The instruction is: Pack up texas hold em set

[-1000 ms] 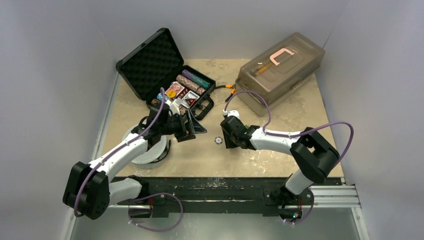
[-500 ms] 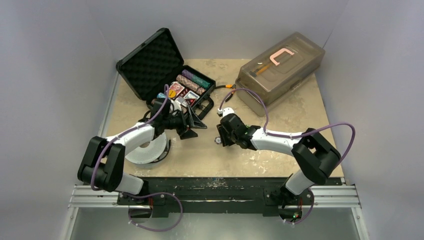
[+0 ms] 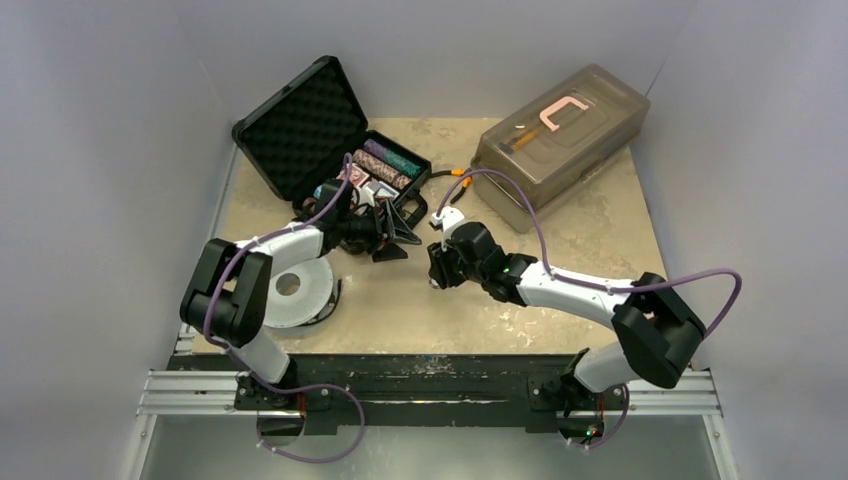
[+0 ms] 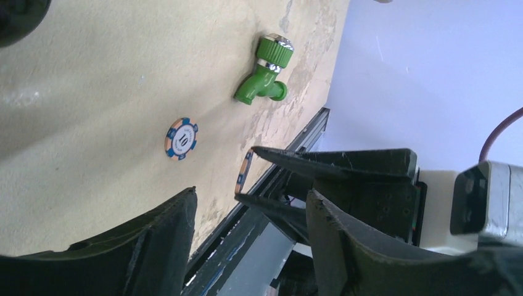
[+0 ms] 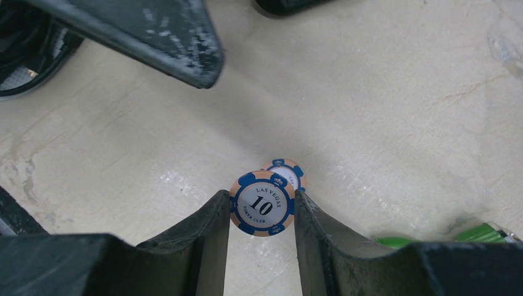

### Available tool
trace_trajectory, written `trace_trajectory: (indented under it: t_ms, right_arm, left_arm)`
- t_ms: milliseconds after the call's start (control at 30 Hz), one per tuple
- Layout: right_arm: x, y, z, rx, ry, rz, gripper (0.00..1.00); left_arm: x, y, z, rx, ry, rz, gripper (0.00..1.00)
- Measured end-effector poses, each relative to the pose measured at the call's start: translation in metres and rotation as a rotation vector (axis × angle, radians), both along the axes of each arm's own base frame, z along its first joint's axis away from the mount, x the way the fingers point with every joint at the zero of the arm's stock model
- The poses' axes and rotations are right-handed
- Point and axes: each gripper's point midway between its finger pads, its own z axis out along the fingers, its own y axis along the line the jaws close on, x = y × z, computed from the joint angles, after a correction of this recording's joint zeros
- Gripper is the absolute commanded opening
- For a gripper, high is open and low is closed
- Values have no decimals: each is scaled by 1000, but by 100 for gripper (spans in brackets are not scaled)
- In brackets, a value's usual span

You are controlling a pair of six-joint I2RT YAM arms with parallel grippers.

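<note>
The black case [image 3: 300, 125] lies open at the back left, foam lid up, with rows of poker chips [image 3: 385, 160] and card decks inside. My right gripper [image 5: 262, 194] is shut on a blue-and-orange "10" chip [image 5: 262, 202], held upright by its edges just above the table. A second like chip [image 5: 286, 171] lies flat right behind it, and the left wrist view also shows this flat chip [image 4: 181, 138]. My left gripper [image 3: 396, 236] hovers in front of the case, facing the right gripper [image 3: 437, 272]. In its own view the left gripper [image 4: 251, 194] stands open and holds nothing.
A green toy faucet [image 4: 265, 77] lies on the table close to the right gripper. The large translucent grey box [image 3: 560, 135] sits at the back right, an orange-tipped tool [image 3: 460, 172] beside it. A white tape roll [image 3: 290, 290] lies under the left arm.
The left gripper has swung back and right toward the case front, and its jaws have narrowed. The right gripper has reached a little left and farther with the chip still held.
</note>
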Motion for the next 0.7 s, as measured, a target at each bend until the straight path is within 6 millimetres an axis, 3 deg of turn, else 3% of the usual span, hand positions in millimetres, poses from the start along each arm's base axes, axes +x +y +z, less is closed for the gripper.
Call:
trace_trajectory:
  t_ms: [300,500,700]
  right_arm:
    - [0,7,12,28,-37,53,23]
    - [0,10,20,49,-52,67,22]
    - [-1,11,23,58,-58,74,22]
  left_arm:
    - [10,-15,3,-20,-15,-68,47]
    - [3,-21,-7,-8,12,-105,48]
    - [-8,-35,-10,-11,20,-179,39]
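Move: The chip pinched in the right gripper is some 6 cm to the left hand's right, 4 cm nearer the base and 3 cm lower. The chip on the table lies about 2 cm back, 6 cm right and 10 cm below the left hand; the case handle is roughly 14 cm ahead, 1 cm left and 10 cm down. From the right hand, the left fingers are 4 cm ahead, 6 cm left and 3 cm higher; the table chip is 2 cm ahead, straight sideways, 7 cm below. The left hand reaches about 3.5 cm to the right towards the held chip, first edging forward and slightly up, then drawing back and sinking, while it turns some 10 degrees clockwise and its open fingers narrow by about a third. The right hand keeps its pinch on the chip and lifts it about 2.5 cm, with a small shift left to meet those fingers, whose grip on it can't yet be seen. ##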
